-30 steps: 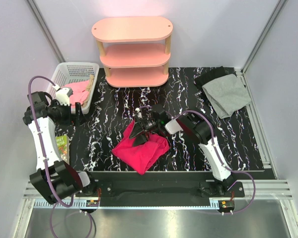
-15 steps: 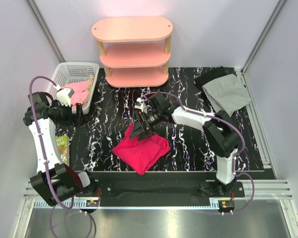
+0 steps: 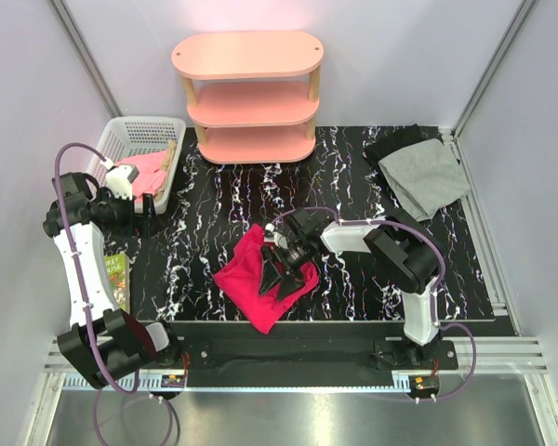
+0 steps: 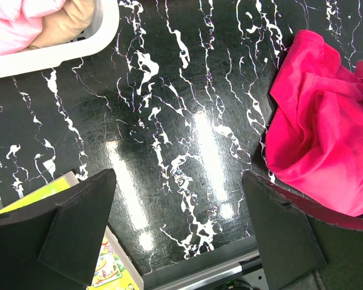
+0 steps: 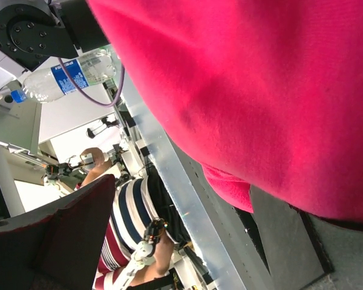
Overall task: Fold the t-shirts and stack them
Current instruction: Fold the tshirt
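Note:
The crimson-red t-shirt (image 3: 245, 279) lies crumpled on the black marbled table, near the front middle. My right gripper (image 3: 281, 271) is low over its right part with the jaws wide open; in the right wrist view red cloth (image 5: 260, 78) fills the top and hangs over the gripper (image 5: 187, 241). The light grey t-shirt (image 3: 430, 177) lies folded at the back right, on a dark cloth (image 3: 389, 146). My left gripper (image 3: 145, 216) is open and empty at the far left, by the basket. In the left wrist view the red shirt (image 4: 317, 133) lies to the right of the gripper (image 4: 181, 235).
A pink three-tier shelf (image 3: 248, 93) stands at the back middle. A white basket (image 3: 123, 132) with pink cloth sits at the back left; its rim shows in the left wrist view (image 4: 60, 51). A yellow-green booklet (image 3: 117, 274) lies by the left arm.
My right gripper has swung from the shirt's far edge towards the near right and now sits lower over the shirt. The red shirt has shifted slightly. The left arm has not moved.

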Controlling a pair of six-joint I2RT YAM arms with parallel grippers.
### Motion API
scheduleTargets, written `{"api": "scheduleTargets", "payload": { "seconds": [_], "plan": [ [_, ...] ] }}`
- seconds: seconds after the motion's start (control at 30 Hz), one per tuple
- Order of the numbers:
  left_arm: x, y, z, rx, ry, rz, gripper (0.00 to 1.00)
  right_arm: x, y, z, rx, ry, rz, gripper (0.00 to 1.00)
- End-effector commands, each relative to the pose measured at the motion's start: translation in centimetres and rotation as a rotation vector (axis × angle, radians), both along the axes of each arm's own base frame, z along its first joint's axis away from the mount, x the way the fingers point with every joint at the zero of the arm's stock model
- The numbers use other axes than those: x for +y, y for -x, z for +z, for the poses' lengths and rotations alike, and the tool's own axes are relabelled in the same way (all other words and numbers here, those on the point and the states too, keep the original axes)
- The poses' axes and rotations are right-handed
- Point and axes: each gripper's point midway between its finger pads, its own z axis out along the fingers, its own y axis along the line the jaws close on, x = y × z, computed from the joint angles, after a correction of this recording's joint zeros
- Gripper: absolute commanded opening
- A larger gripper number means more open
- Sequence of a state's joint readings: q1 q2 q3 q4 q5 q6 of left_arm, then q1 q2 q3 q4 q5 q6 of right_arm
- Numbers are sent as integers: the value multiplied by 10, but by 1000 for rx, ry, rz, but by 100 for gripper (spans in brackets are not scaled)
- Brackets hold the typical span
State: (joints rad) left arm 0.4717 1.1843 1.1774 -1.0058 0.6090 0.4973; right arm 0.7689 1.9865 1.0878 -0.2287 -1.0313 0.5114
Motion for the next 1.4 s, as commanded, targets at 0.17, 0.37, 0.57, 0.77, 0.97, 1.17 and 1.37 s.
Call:
{"api": "scheduleTargets", "payload": {
  "seconds": [0.17,0.37,0.57,0.77,0.97,1.17,1.37],
  "plan": [
    [2,-4,24,-72,-43,-12,91,11,-12,42,-125,-28,-26,100],
    [3,-5,29,-82,-49,-7,91,50,4,115,-209,-159,54,100],
    [4,-6,32,-82,-51,5,91,67,16,88,-157,-134,116,100],
    [6,-9,35,-84,-56,11,91,70,22,34,-68,-62,149,100],
    [7,-8,32,-80,-60,10,91,69,23,7,-27,-19,155,100],
    [7,-10,35,-85,-56,9,91,85,12,70,-111,-121,148,100],
    [6,-10,37,-92,-52,10,91,104,1,99,-137,-192,157,100]
  ]
}}
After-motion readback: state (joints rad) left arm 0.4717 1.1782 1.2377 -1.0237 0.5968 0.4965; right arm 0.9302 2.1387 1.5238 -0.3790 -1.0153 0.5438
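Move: The right hand is low over the middle of the tshirt, about 2 cm above the cloth's middle. The tshirt's left corner lies some 14 cm to its left and 2 cm ahead; the raised far flap is about 12 cm ahead and 5 cm left, the near corner 11 cm back and 1 cm left. The book is about 40 cm left and 3 cm back. From the left hand that left corner is roughly 18 cm right, 9 cm back and 18 cm below. With its fingers wide open and empty, the right hand lifts off the middle of the tshirt and swings up about 10 cm while going some 7 cm left, then sinks straight back down, a little nearer the base, over the cloth's left half. After a brief pause low over the cloth it rises again about 4 cm, heading left and slightly forward towards the left corner, the wrist turned some 10 degrees counter-clockwise by now. ##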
